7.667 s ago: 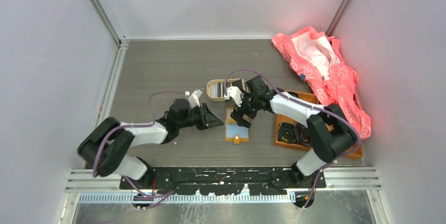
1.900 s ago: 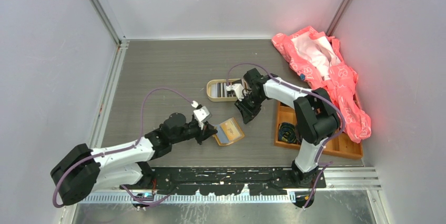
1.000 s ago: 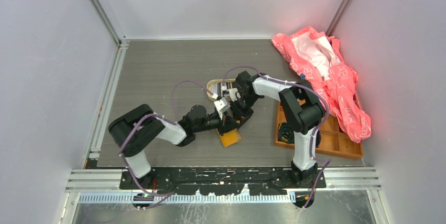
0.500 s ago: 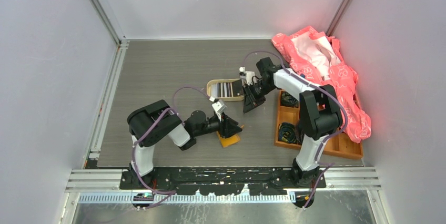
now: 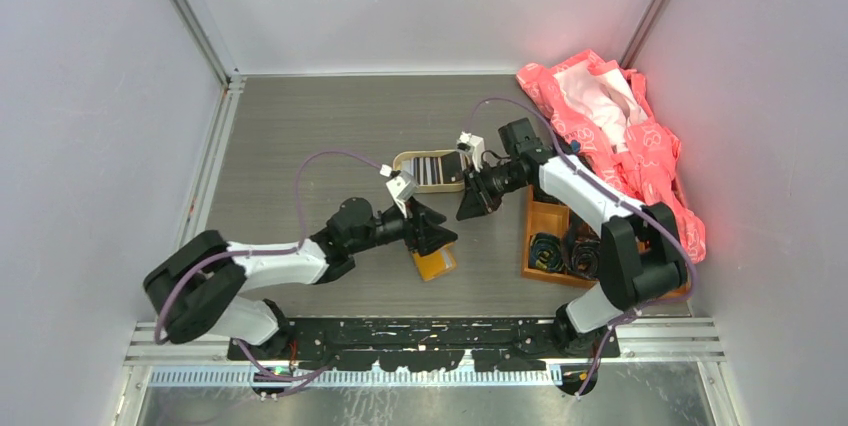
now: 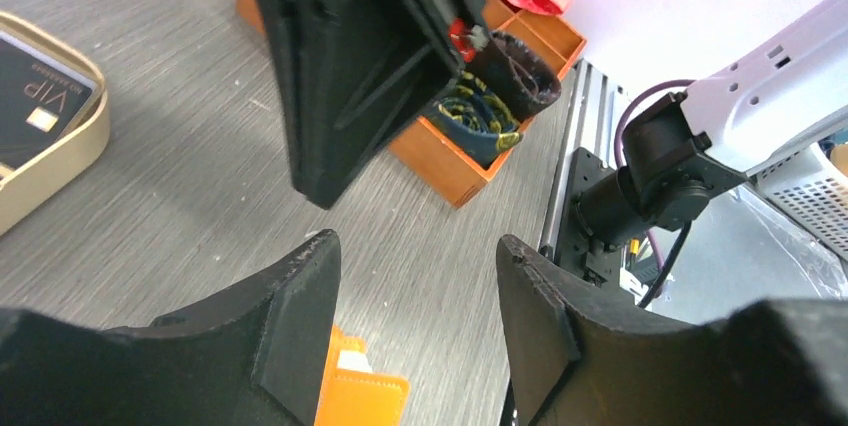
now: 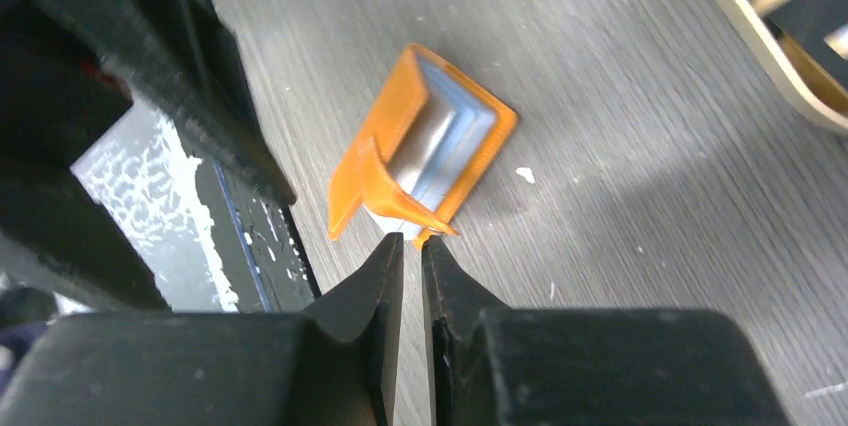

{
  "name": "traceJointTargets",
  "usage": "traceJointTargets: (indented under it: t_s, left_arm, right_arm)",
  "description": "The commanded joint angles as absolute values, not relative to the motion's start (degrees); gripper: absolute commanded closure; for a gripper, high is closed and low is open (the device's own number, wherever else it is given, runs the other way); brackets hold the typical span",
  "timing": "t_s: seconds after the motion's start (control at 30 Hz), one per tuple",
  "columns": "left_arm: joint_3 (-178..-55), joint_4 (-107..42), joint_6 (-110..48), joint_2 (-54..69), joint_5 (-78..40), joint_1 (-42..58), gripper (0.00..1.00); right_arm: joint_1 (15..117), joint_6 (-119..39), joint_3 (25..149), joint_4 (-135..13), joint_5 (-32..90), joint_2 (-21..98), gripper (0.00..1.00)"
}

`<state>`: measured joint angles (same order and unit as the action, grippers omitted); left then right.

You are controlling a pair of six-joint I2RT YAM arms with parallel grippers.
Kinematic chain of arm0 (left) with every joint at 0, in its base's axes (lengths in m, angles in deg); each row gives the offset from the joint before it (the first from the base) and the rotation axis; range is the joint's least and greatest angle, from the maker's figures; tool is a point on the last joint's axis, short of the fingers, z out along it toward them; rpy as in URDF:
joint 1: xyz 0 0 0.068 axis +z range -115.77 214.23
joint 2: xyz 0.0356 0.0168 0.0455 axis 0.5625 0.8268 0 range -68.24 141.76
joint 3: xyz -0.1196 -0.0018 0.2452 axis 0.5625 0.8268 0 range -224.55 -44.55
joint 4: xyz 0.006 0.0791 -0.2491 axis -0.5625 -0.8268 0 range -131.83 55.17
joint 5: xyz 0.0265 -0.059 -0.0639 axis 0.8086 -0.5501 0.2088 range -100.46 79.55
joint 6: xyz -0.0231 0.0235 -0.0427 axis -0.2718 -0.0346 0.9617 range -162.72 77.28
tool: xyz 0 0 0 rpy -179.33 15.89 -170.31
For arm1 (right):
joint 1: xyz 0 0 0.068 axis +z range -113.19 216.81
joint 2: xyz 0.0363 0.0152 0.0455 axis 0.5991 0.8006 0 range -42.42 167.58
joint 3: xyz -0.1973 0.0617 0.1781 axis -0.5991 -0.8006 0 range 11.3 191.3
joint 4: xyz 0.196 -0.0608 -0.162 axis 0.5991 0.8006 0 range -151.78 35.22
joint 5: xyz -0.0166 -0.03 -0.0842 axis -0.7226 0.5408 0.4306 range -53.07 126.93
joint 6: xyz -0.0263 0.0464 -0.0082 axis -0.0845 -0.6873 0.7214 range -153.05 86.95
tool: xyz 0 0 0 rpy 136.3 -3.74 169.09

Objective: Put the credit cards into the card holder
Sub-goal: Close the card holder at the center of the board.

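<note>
The orange card holder [image 5: 435, 264] lies half folded on the table, showing pale blue inside [image 7: 420, 151]. My left gripper [image 5: 436, 230] hovers just above it, open and empty; in the left wrist view the card holder [image 6: 345, 393] peeks out beside the left fingertip of this gripper [image 6: 418, 256]. My right gripper [image 5: 468, 208] hangs beyond the holder, jaws shut with only a slit between them and nothing in it [image 7: 412, 241]. Credit cards [image 5: 432, 168], striped and black, lie in the oval beige tin [image 5: 405, 183]; a black VIP card [image 6: 35, 111] shows there.
An orange wooden compartment tray [image 5: 540, 208] with rolled belts stands at the right. Crumpled pink cloth [image 5: 610, 131] covers the back right corner. The tin's rim [image 7: 770, 51] is close behind the holder. Cage walls bound the table.
My left gripper has opened and let go of the card holder, which now lies on the table. The right arm rose near the tin and tray.
</note>
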<state>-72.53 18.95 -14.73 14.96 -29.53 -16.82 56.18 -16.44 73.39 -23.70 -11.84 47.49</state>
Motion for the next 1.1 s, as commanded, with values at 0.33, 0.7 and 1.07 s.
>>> traceJointTargets:
  t_s: [0.33, 0.7, 1.07]
  left_arm:
    - [-62.13, -6.85, -6.95, 0.81, -17.89, -15.21, 0.42]
    - [-58.02, 6.22, 5.56, 11.05, -15.54, -13.78, 0.42]
    - [-59.76, 11.46, 19.51, 24.15, -15.64, -13.40, 0.38]
  right_arm:
    - [73.67, -1.00, 61.95, -40.47, -2.45, 34.49, 0.82]
    - [79.65, 2.41, 64.75, -37.57, 15.78, 42.74, 0.83]
    - [79.66, 2.99, 67.66, -33.32, 21.29, 49.98, 0.84]
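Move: The card holder, half open, lies nearly straight under the left hand, some 15 cm below and 1 cm back. From the right hand it is about 6 cm back, 8 cm left and 10 cm below. The beige card tray stands about 12 cm ahead and 9 cm left of the right hand; the wooden organizer is some 28 cm to that hand's right and 1 cm back. Right hand's shut tips sink 8 cm onto the strap; the open left dips 12 cm, leftwards, beside the holder. ##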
